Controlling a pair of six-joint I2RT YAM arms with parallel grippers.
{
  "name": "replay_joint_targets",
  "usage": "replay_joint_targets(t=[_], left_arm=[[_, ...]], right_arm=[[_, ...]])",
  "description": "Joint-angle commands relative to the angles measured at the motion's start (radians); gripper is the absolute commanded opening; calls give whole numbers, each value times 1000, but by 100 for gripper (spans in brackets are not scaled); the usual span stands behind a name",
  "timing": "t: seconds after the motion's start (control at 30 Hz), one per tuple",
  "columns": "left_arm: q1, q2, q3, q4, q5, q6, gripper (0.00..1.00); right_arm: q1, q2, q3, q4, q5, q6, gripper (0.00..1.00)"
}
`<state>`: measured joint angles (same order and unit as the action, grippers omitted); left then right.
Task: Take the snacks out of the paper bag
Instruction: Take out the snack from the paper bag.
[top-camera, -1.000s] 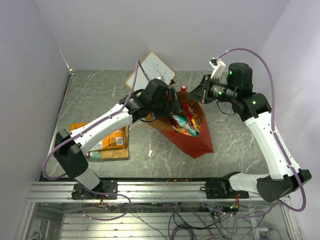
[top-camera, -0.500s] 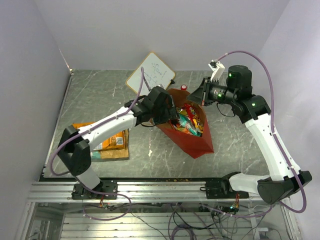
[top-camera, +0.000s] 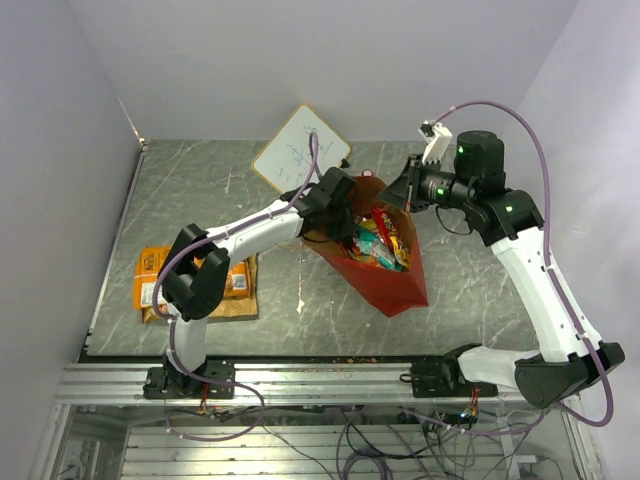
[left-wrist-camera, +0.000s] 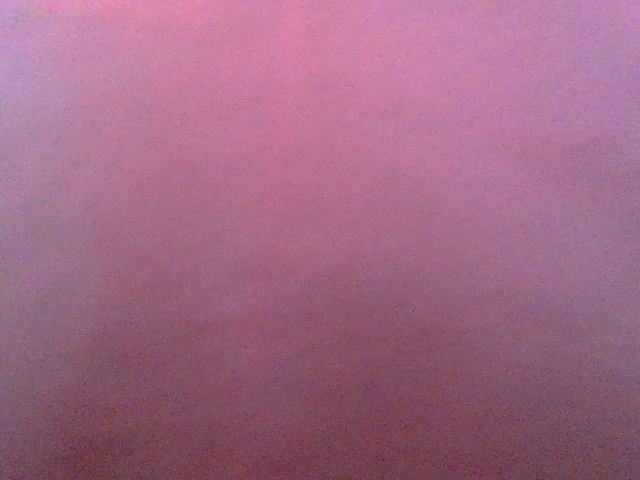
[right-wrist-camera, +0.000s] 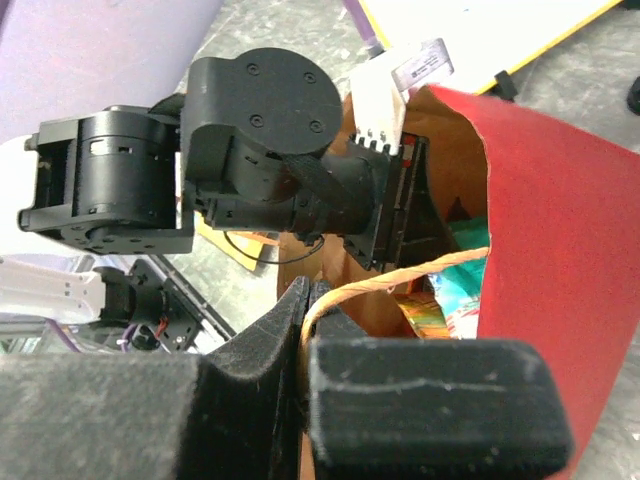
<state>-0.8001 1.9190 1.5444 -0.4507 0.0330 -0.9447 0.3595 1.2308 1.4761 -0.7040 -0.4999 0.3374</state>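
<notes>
The red paper bag (top-camera: 395, 285) lies tilted on the table with its brown-lined mouth open toward the back. Several snacks (top-camera: 380, 243) in teal, red and yellow show inside it. My left gripper (top-camera: 347, 214) reaches into the bag's mouth from the left, and its fingers are hidden. The left wrist view is only a pink-purple blur. My right gripper (right-wrist-camera: 318, 300) is shut on the bag's twisted handle (right-wrist-camera: 400, 275) and holds that side of the rim (right-wrist-camera: 560, 250) up. Teal and orange snacks (right-wrist-camera: 455, 300) show inside the bag in the right wrist view. An orange packet (top-camera: 150, 280) lies on a tan-brown one (top-camera: 228, 306) at the left.
A white whiteboard (top-camera: 297, 146) lies at the back, just behind the bag. A small red-capped object (top-camera: 367, 176) sits behind the bag's mouth. My left arm's elbow (top-camera: 195, 280) hangs over the packets on the left. The left wrist body (right-wrist-camera: 260, 140) fills the bag opening in the right wrist view.
My left arm has pushed right and deeper into the bag's mouth, and its elbow has swung in over the packets. The right gripper has stayed on the handle.
</notes>
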Motion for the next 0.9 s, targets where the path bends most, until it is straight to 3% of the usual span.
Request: replay_joint_targets(t=[0.0,0.37,0.53,0.87], left_arm=[[0,-54,33,40,40,31,9],[-1,-167,38,57,120,7,7],[5,-213,83,36,136,11,7],[27,-297,140,23,178,9,7]], right_arm=[[4,0,86,-58,110,-44,0],[3,33,228,-190,388,-104,0],[2,14,216,-202,490,-127,0],[2,7,220,-224,564,-138,0]])
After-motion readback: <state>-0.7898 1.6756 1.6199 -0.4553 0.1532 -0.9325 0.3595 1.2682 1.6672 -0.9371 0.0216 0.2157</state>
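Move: The teal snack packet lies just off the left hand's closing fingers, its middle about 4 cm to the right, 2 cm nearer the base and 2 cm lower. From the same hand the red snack packet is some 7 cm to the right, 2 cm farther out and 2 cm down. The right hand, already pinching the bag's twisted handle, has the teal packet about 3 cm ahead, 3 cm to its left and some 24 cm below. Straight up out of the depth of the bag goes the left hand, about 15 cm and drifting slightly back, once its fingers have finished shutting on the end of the teal packet; the wrist tips the fingers up towards the right as it climbs. The right hand keeps its pinch on the handle and draws it some 8 cm right and a little forward, turning clockwise with its fingers dipping. ##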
